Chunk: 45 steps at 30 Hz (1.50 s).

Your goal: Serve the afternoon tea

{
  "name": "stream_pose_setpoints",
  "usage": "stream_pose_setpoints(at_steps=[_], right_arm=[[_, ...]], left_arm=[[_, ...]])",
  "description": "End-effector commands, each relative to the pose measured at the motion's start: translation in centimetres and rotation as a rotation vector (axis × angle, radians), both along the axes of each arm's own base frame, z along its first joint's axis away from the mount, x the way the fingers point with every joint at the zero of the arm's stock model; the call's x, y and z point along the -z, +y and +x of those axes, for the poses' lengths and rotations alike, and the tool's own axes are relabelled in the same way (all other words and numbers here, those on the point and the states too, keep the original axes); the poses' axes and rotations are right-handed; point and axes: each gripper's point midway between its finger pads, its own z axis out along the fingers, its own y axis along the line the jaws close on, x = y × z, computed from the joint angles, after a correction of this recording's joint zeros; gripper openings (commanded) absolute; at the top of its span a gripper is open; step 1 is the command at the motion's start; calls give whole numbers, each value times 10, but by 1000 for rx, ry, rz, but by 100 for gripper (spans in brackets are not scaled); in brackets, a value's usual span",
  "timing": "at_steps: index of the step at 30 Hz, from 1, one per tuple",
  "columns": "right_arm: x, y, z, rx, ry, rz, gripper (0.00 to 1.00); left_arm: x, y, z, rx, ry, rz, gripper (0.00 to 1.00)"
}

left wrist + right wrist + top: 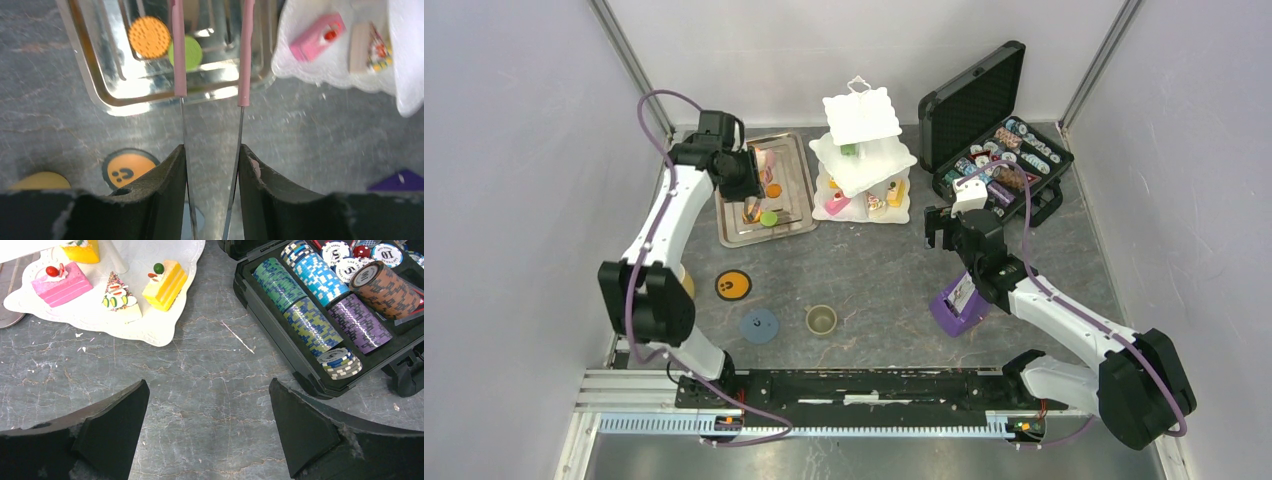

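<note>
The white three-tier stand [864, 150] stands at the back centre with pink [61, 282], yellow [165, 284] and cream [119, 300] pastries on its bottom tier. My left gripper [211, 150] is shut on pink-tipped metal tongs [179, 60] over the steel tray [734, 228]. The tong tips are apart, above an orange round pastry [149, 37] and a green one [194, 52]. My right gripper [207, 405] hangs open over bare table, in front of the stand. An olive cup [821, 320], an orange coaster [733, 285] and a blue coaster [759, 325] lie near front. A yellow mug [37, 181] is mostly hidden behind my left arm.
An open black case of poker chips [999, 150] sits at the back right, close to my right gripper. A purple card holder [959, 305] stands under my right forearm. Grey walls close in both sides.
</note>
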Motion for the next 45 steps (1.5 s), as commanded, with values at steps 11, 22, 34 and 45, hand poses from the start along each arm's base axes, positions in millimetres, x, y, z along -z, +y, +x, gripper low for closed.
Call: stream_pose_setpoints(at_steps=[11, 22, 34, 45], right_arm=[[-13, 0, 9, 22, -34, -1, 98], [-14, -3, 9, 34, -38, -12, 98], [-17, -3, 8, 36, -43, -9, 98], [-16, -4, 8, 35, -42, -10, 98]], left_arm=[[-71, -78, -119, 457, -165, -170, 24], [-83, -144, -90, 545, -225, -245, 22], [-84, -195, -25, 532, -252, -255, 29], [-69, -204, -8, 488, -204, -250, 41]])
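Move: The left hand holds the pink tongs with the cream-coloured treat. Its goal, the stand's middle tier, lies about 26 cm right, 5 cm ahead and some 6 cm lower. The green treat on that tier is roughly 22 cm right and 9 cm ahead; the pink cake below, 20 cm right and 2 cm back. The green cookie lies 2 cm right, 6 cm back. From the right hand, the tier is about 17 cm left, 14 cm ahead. Still gripping the tongs, the left hand swings back, then forward and some 20 cm right, turning 30 degrees clockwise. ##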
